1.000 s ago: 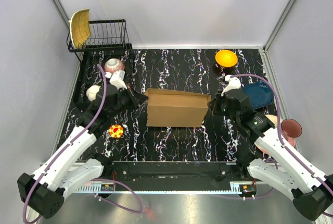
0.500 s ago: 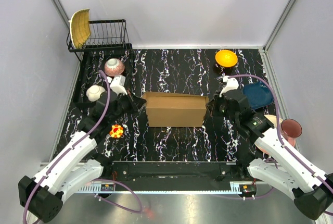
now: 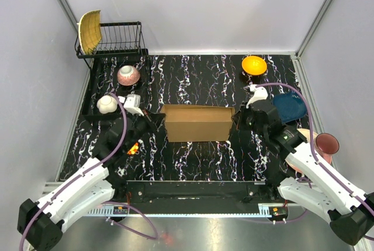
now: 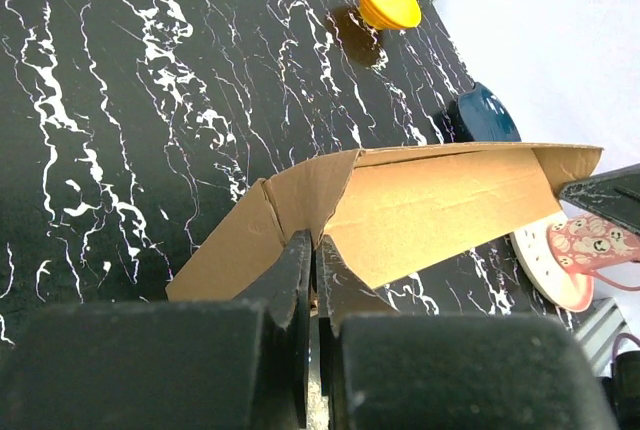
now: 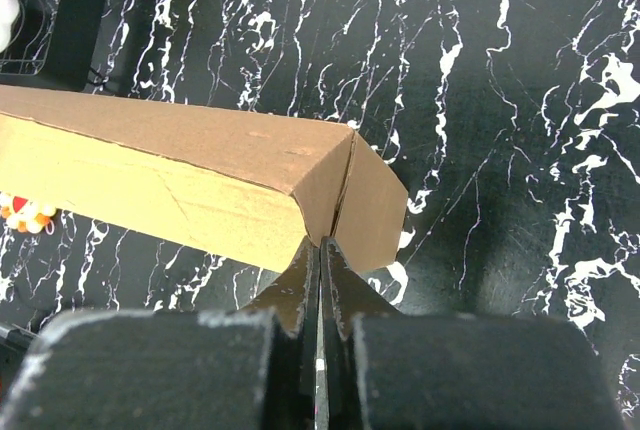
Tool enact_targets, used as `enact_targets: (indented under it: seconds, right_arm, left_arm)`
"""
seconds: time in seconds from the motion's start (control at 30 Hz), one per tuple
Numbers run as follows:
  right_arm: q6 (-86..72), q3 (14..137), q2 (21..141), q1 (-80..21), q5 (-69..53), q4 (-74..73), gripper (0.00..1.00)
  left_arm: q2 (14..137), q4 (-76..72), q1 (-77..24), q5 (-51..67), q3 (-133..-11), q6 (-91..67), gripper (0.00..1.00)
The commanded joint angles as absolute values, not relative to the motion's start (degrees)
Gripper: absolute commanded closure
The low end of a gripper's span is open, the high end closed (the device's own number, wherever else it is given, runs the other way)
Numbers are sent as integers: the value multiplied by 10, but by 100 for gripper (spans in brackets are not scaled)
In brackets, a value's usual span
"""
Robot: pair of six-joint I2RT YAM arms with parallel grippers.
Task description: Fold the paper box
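Note:
The paper box [image 3: 197, 122], plain brown cardboard, is held up above the middle of the black marbled table. My left gripper [image 3: 156, 119] is at its left end and my right gripper [image 3: 236, 119] at its right end. In the left wrist view the left gripper [image 4: 316, 246] is shut, its tips in the V where two end flaps of the box [image 4: 440, 205] meet. In the right wrist view the right gripper [image 5: 320, 242] is shut too, its tips against the seam between two end flaps of the box [image 5: 170, 175]. I cannot see cardboard pinched between either pair of fingers.
A black dish rack [image 3: 114, 41] with a yellow dish stands at the back left. A pink bowl [image 3: 128, 75], a white object [image 3: 106, 104] and a red-yellow toy [image 3: 133, 148] lie on the left. A yellow bowl [image 3: 254, 65], a blue plate [image 3: 290, 106] and a maroon bowl [image 3: 326, 143] lie on the right.
My left gripper has turned a little, uncovering more of the pink bowl and the white object. The box has shifted slightly left and nearer. Both grippers stay shut.

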State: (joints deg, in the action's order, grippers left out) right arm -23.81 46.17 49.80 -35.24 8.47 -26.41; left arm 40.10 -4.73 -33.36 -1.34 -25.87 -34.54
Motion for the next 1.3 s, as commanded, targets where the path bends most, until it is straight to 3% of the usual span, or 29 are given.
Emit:
enact_targets:
  seconds: [0.0,0.2,0.7,0.8,0.83,0.97,1.27]
  right_arm:
    - [-238,463,518,-359,86,-311,100]
    - [-240,464,518,-363,88,-311,100]
    - [-257,448,505,-364,89,-312,100]
    - [-262,456,497,-364,94,-320,83]
    - [-263,459,494,-364,97,-322,70]
    - [-269,476,476,-363,104,-330,55]
    - [-271,508,456,-364,129,-319,46]
  left_arm:
    - [410,-84,-413,-103,-241,-316,100]
    - [444,-84,-485,-198,-243,-293,100]
    - [479,-109,-513,-294,-185,-318,100]
    - [476,-107,-518,-300,-183,-322,100]
    - [474,-106,-519,-301,-183,-323,100]
    - [461,-93,-519,-307,-192,-316,99]
    - [465,-68,-520,-308,-213,-317,98]
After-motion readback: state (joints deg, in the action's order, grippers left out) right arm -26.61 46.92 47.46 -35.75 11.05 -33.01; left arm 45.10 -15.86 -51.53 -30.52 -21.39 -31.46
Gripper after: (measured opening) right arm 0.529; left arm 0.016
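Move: Both grippers already pinch opposite upper end corners of the paper box. Its middle lies about 12 cm to the right of the left hand, 1 cm back and 4 cm below; from the right hand it is some 12 cm left, 1 cm back and 4 below. The plush toy sits about 11 cm left of the left hand and 6 back, the blue dish roughly 23 cm right of the right hand and 11 forward, both well below. Keep the left gripper pinched on its corner of the box and ease it down and right, about 2 cm in all, while turning the hand some 10 degrees counter-clockwise. Keep the right corner pinched through a slight shift right, then open the right fingers to about half, let go of it and draw back about 2 cm. ##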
